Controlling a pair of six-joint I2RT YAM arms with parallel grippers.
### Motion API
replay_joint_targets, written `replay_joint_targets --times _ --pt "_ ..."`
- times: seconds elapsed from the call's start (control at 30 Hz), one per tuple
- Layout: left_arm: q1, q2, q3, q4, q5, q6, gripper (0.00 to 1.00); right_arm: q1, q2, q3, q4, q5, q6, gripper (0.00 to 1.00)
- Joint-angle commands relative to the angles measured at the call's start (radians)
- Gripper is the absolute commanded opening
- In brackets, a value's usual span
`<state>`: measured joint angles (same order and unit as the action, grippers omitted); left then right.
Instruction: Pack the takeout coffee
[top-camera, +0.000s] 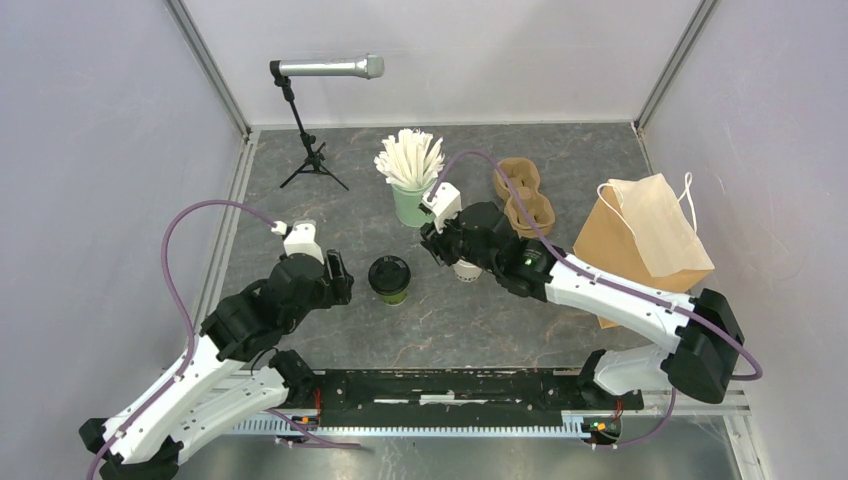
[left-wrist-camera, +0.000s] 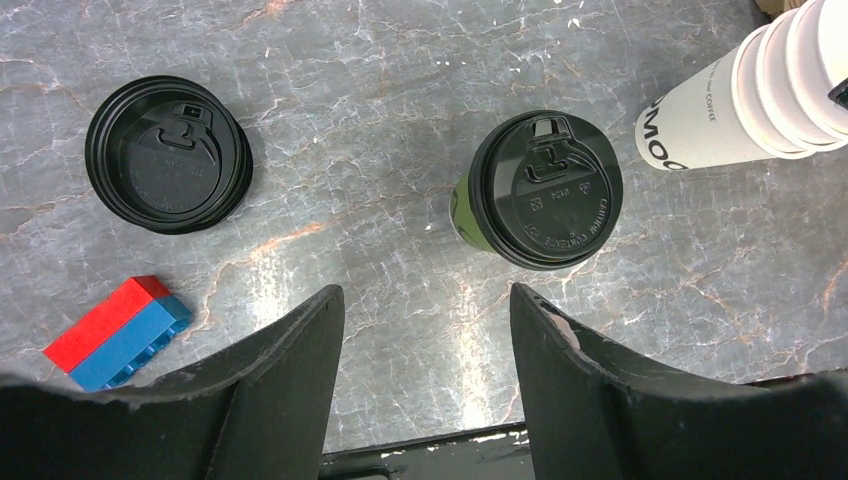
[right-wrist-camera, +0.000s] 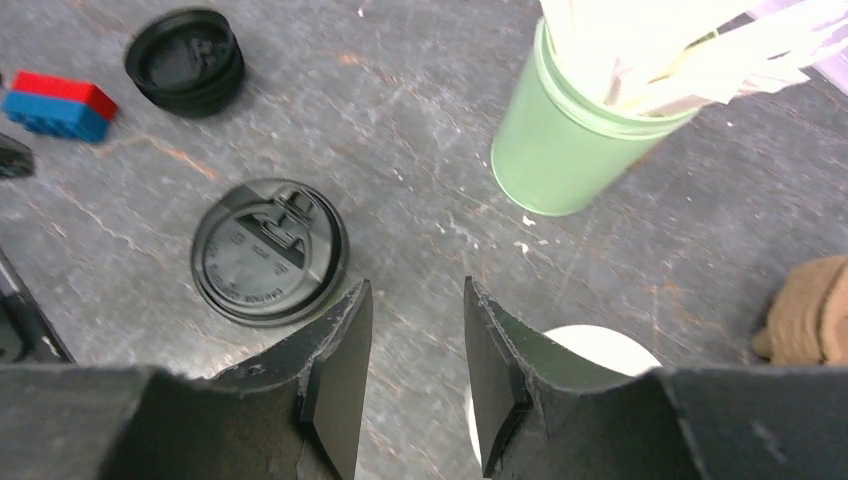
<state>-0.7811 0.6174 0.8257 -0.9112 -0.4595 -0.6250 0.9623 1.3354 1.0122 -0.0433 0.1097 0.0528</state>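
Observation:
One takeout coffee, an olive-green cup (top-camera: 390, 281) with a black lid, stands upright mid-table. My left gripper (top-camera: 340, 277) sits just left of it, open and empty. In the left wrist view the cup (left-wrist-camera: 545, 190) stands ahead of the left gripper (left-wrist-camera: 427, 292) and slightly right, clear of both fingers. My right gripper (top-camera: 434, 245) hovers right of the cup, beside a lidless white cup (top-camera: 467, 271). In the right wrist view the right gripper (right-wrist-camera: 415, 290) is open on bare table. There the black lid (right-wrist-camera: 270, 250) lies to its left and the white cup's mouth (right-wrist-camera: 600, 352) behind its right finger.
A mint-green cup of white sticks (top-camera: 410, 200) stands behind the right gripper. Brown pulp cup carriers (top-camera: 523, 195) and a brown paper bag (top-camera: 640, 245) are at the right. A microphone stand (top-camera: 312, 150) is at back left. A stack of black lids (left-wrist-camera: 168, 155), a red-blue brick (left-wrist-camera: 118, 332) and stacked printed white cups (left-wrist-camera: 745, 100) lie nearby.

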Motion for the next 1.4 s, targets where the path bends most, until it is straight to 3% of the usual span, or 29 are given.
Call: replay_joint_targets --times 0.0,0.5,0.63,1.07,1.37 --pt "-0.001 0.008 0.025 0.022 0.020 -0.030 0.69 -0.027 -0.004 0.066 -0.210 0.044 -0.096 0.44" --pt "-0.001 -0.023 0.020 0.033 0.048 -0.018 0.70 -0.132 0.057 0.073 -0.230 -0.084 -0.086 0.32" --pt "-0.001 -0.021 0.021 0.035 0.050 -0.015 0.70 -0.138 0.056 0.065 -0.230 -0.075 -0.081 0.23" --pt "-0.002 -0.017 0.020 0.035 0.048 -0.015 0.70 -0.140 -0.003 0.061 -0.221 -0.046 -0.095 0.07" --pt "-0.001 0.004 0.017 0.056 0.056 -0.020 0.70 -0.140 -0.052 0.057 -0.221 0.002 -0.162 0.04"
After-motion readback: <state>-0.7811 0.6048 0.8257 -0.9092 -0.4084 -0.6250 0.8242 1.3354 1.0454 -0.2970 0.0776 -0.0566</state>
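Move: The cup stack is the right gripper's goal: its middle is about 8 cm to the right, 5 cm ahead and some 11 cm below, with the rims nearer. The lidded cup stands about 9 cm to the left, roughly level fore and aft, and the green jar about 17 cm ahead, 4 cm left. From the left gripper the stack lies some 11 cm ahead and 25 cm to the right. Bring the right gripper about 5 cm to the right and 5 to 6 cm down, easing slightly forward and rolling some 15 degrees, to the near-left rim of the top cup in the stack. Close the half-open fingers until they pinch that paper rim, then keep hold and start raising it, about 2 cm. ##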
